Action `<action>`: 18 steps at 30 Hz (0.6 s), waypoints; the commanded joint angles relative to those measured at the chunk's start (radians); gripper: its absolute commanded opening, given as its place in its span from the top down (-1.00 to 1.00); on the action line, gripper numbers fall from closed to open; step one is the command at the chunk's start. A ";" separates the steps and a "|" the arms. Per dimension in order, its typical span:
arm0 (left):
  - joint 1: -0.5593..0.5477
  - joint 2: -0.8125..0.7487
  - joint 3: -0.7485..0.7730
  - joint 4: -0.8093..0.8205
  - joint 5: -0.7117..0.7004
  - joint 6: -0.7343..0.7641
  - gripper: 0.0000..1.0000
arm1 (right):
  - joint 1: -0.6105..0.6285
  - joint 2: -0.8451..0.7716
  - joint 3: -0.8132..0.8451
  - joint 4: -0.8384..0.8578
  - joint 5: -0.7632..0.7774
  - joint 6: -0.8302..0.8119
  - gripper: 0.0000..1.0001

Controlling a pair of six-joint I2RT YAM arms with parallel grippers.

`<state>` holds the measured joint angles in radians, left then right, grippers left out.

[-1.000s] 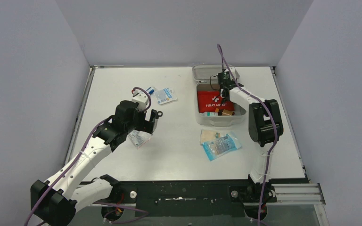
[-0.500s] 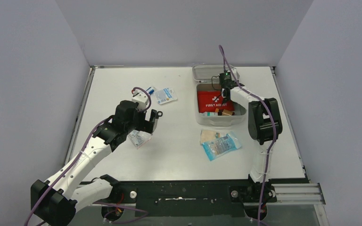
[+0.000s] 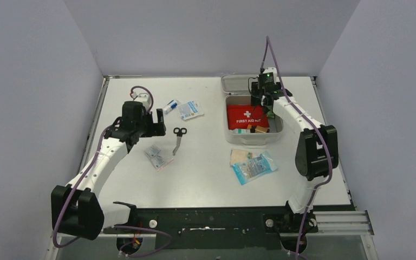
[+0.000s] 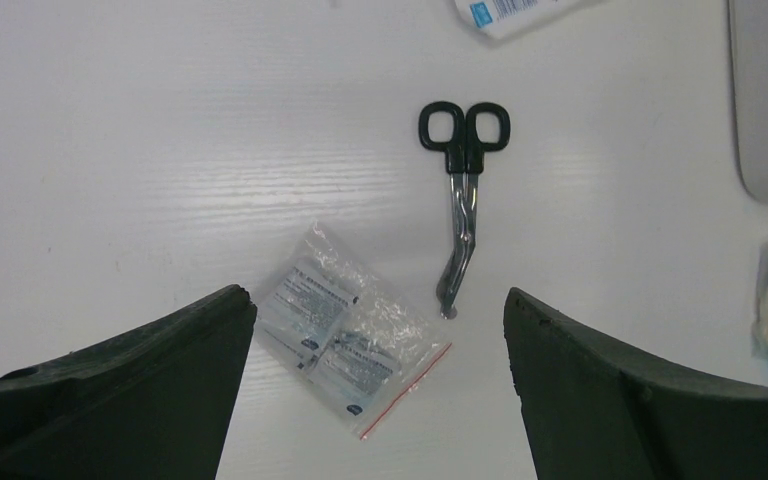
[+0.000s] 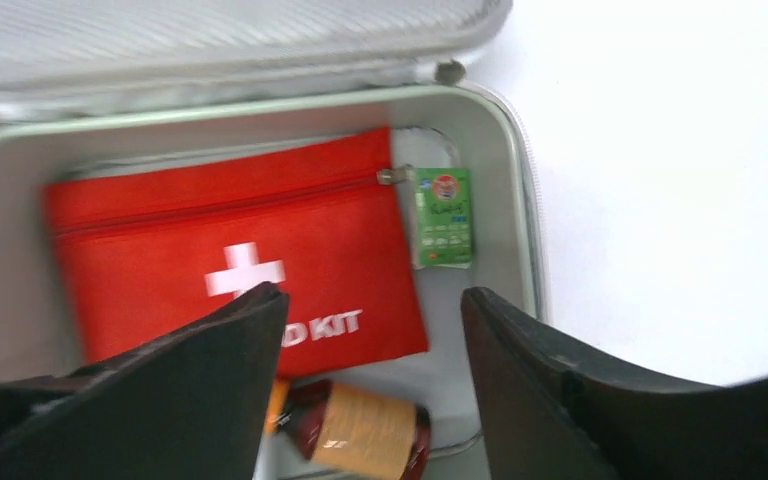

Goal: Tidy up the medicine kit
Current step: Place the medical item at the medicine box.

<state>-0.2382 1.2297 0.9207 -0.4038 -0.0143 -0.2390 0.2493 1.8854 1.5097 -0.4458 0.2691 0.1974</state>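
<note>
The medicine kit stands open at the far right of the table, its lid folded back. Inside lie a red pouch, a small green box and a brown bottle. My right gripper hovers open over the kit's far right corner, nothing between its fingers. My left gripper is open above the table, holding nothing. Below it lie black-handled scissors and a clear bag of sachets.
A blue-and-white packet and a small tube lie beyond the scissors. Two more packets, one beige and one blue, rest in front of the kit. Grey walls close in the table on three sides.
My right gripper opened and lifted a little over the kit. The left arm drew back up and to the left, uncovering the scissors and the bag of sachets.
</note>
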 commanded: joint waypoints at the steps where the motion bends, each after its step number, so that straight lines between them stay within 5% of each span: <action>1: 0.047 0.120 0.124 0.133 0.053 -0.029 -0.82 | 0.031 -0.186 -0.060 0.056 -0.183 0.084 -0.40; 6: 0.095 0.370 0.292 0.207 -0.020 0.051 -0.70 | 0.083 -0.304 -0.148 0.142 -0.263 0.109 -0.58; 11: 0.111 0.620 0.505 0.232 0.053 0.140 -0.57 | 0.129 -0.408 -0.208 0.192 -0.313 0.134 -0.89; 18: 0.110 0.882 0.721 0.219 0.122 0.231 -0.37 | 0.146 -0.474 -0.251 0.240 -0.323 0.170 -0.98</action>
<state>-0.1276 2.0209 1.5288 -0.2165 0.0441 -0.0914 0.3885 1.4696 1.2686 -0.2955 -0.0391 0.3309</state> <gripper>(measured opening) 0.714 0.979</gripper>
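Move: From the left hand, the bandage roll packet lies about 25 cm ahead, 2 cm right and 14 cm below; the gauze packet is 9 cm right of the roll and 1 cm nearer. The scissors are some 6 cm ahead and 6 cm right of this hand. From the right hand, the green box in the medicine box is about 3 cm ahead, 4 cm right and 9 cm below; the red pouch lies 12 cm left of the green box and 2 cm nearer. Send the left gripper about 20 cm forward, past the scissors towards the bandage roll packet, sinking late in the reach and narrowing its open fingers a little. Meanwhile lift the empty right gripper up, left and back, away from the green box, some 11 cm up and about as far left, spreading its fingers wide and rolling its left side up while turning counter-clockwise. ##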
